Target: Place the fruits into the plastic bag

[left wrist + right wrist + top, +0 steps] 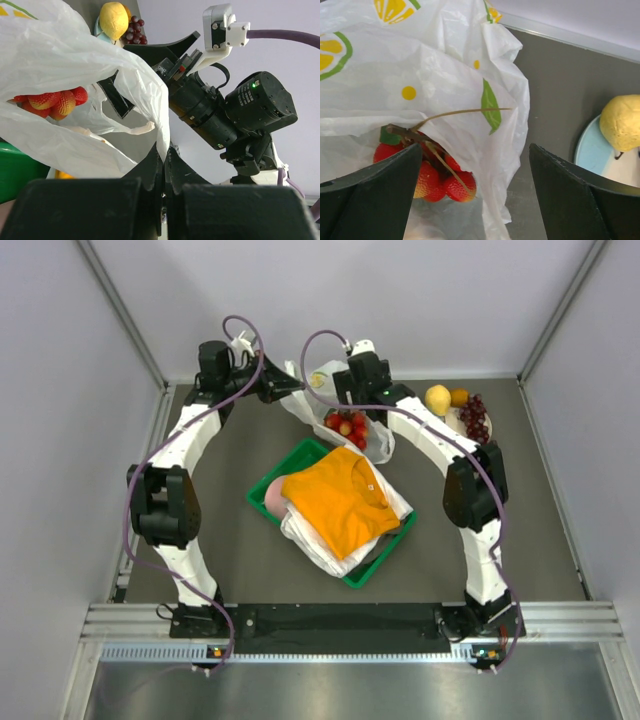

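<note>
The white plastic bag [378, 443] with citrus prints lies open at the back middle of the table. My left gripper [293, 390] is shut on the bag's edge [161, 117] and holds it up. A bunch of red lychees [347, 425] sits inside the bag, also seen in the left wrist view [52, 102] and the right wrist view [442, 180]. My right gripper [475, 150] is open and empty just above the bag's mouth [345, 408]. The yellow pear [437, 398], the orange [459, 396] and the purple grapes [474, 418] lie on the pale plate [592, 150] to the right.
A green tray [262, 492] in the table's middle holds folded orange [340, 498] and white clothes and a pink item [274, 498]. Grey walls stand close on both sides and behind.
</note>
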Controlling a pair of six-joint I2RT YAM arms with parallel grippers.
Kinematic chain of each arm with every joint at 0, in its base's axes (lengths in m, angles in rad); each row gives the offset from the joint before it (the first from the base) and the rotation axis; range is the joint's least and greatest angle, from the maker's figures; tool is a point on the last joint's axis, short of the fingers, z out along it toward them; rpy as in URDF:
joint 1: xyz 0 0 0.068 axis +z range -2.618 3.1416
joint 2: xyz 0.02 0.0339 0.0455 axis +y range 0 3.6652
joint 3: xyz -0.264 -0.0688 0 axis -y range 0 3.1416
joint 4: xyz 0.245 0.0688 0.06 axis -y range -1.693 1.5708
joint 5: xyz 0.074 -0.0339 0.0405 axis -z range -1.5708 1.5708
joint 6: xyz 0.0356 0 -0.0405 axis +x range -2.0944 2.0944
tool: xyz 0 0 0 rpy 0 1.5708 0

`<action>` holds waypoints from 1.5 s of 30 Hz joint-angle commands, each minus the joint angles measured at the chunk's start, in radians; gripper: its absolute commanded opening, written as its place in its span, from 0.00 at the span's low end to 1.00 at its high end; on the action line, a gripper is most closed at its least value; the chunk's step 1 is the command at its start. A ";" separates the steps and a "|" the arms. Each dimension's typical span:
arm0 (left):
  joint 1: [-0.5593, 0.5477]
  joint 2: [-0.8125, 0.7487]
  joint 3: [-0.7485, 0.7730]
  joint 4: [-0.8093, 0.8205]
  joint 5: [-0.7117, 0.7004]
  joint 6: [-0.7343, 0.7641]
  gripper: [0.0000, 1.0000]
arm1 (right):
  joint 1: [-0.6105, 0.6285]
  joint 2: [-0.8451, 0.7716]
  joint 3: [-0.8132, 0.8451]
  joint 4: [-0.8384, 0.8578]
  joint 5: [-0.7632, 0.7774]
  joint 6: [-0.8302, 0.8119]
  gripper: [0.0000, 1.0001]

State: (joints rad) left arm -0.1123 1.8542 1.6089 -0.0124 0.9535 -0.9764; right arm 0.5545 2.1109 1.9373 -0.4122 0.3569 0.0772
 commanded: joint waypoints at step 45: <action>0.023 -0.059 0.059 0.233 0.007 -0.090 0.00 | -0.091 -0.249 -0.028 -0.076 0.099 -0.001 0.00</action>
State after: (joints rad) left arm -0.1055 1.8542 1.6196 0.1055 0.9527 -1.0283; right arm 0.4671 1.9816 1.8526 -0.5117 0.3759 0.0875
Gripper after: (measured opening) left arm 0.015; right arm 0.006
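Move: The bag's right-hand rim, the edge to be pinched, lies about 5 cm to the right of the open right gripper, 2 cm back and some 3 cm below. The strawberries in the bag sit roughly 5 cm back, 2 cm left and 12 cm below that gripper; the lemon is about 18 cm right, 3 cm ahead and 13 cm below. From the left gripper, that rim lies some 18 cm right, 3 cm ahead and 12 cm lower. Bring the open right gripper about 7 cm to the right, away from above the strawberries; dip it back and down some 3 cm on the way, tipping slightly, shut the fingers on the bag's right rim, then lift. Keep the left gripper's pinch on the left rim and raise it a couple of centimetres near the end. ##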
